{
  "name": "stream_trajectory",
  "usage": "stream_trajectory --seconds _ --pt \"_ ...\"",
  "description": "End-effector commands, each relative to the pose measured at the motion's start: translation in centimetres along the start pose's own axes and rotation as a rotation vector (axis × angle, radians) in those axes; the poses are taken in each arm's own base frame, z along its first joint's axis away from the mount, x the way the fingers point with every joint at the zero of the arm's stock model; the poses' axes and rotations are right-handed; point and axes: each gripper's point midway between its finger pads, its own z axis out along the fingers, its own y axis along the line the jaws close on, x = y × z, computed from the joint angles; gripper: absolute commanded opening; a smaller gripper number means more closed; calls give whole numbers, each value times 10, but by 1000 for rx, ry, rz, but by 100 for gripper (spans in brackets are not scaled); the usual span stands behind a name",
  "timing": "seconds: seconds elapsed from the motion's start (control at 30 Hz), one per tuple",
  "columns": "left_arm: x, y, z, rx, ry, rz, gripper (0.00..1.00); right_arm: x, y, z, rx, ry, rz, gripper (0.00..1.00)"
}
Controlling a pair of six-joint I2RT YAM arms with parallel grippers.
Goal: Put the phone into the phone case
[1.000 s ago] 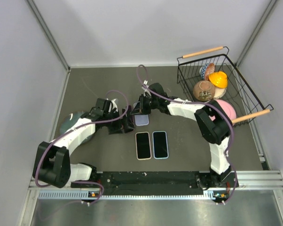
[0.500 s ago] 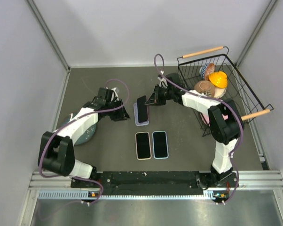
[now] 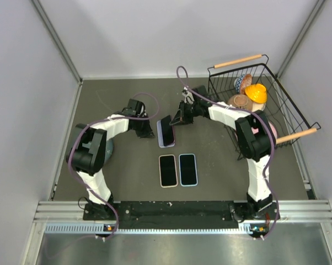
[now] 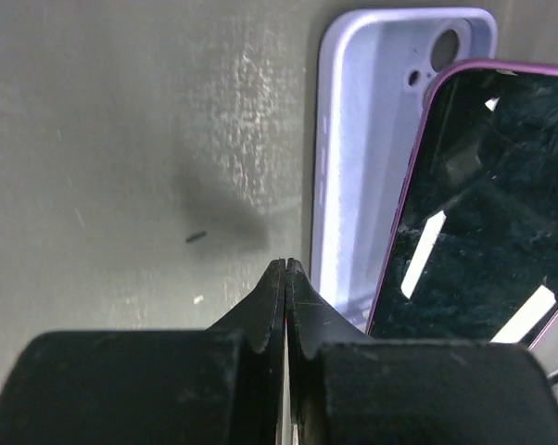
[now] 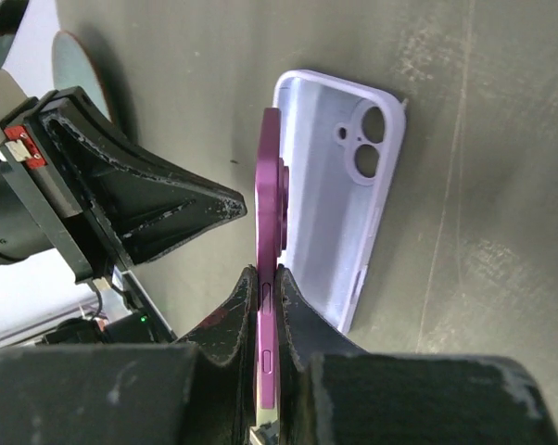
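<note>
A lilac phone case (image 3: pixel 165 138) lies open side up on the dark table; it also shows in the left wrist view (image 4: pixel 362 176) and the right wrist view (image 5: pixel 339 204). My right gripper (image 5: pixel 270 273) is shut on a purple phone (image 5: pixel 269 241) and holds it on edge, tilted over the case; the phone's dark screen faces my left gripper (image 4: pixel 474 204). In the top view the phone (image 3: pixel 167 127) leans over the case's upper end. My left gripper (image 4: pixel 286 264) is shut and empty, its tip just left of the case (image 3: pixel 149 130).
Two more phones, one in a tan case (image 3: pixel 167 170) and one in a blue case (image 3: pixel 188 169), lie side by side nearer the arm bases. A wire basket (image 3: pixel 287 105) with bowls and a yellow object stands at the right. A grey round plate (image 3: pixel 108 152) lies at the left.
My left gripper has moved right, up to the case's left edge. My right gripper has lifted the phone off the case and holds it tilted on edge over it.
</note>
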Motion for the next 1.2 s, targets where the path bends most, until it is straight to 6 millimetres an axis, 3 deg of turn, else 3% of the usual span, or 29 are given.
stream_trajectory --seconds 0.0,0.23,0.7,1.17 --pt "-23 -8 12 19 -43 -2 0 -20 14 0 -51 -15 -30 0" --pt "-20 -4 31 25 -8 -18 0 -18 -9 16 -15 23 2 0" --pt "0 -10 37 97 49 -56 0 -12 -37 29 23 8 10 0" --pt "37 -4 35 126 104 -97 0 -11 -35 35 0 -60 79 0"
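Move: The right hand holds the phone by its right-hand edge; the lavender case lies below it, its middle about 5 cm back, 4 cm to the left and 6 cm down. From the closed left hand that case's middle is level fore and aft, some 6 cm to the right and 2 cm down. Counted from the left hand, the beige-cased phone lies about 18 cm back and 7 cm right, the blue-cased phone 18 cm back and 17 cm right. The right hand keeps its pinch on the phone's edge and lowers it about 5 cm into the lavender case, easing 1.5 cm or so forward and tipping down slightly, so the phone's left edge goes in along the case's left wall while the gripped right side stays higher. The left hand, fingers still shut, sinks about 2 cm beside the case, slides forward and then right roughly 2 cm each way until its tips bear on the outside of that left wall, rolling some 10 degrees so the fingertips swing towards the case as a stop for the phone coming in. ##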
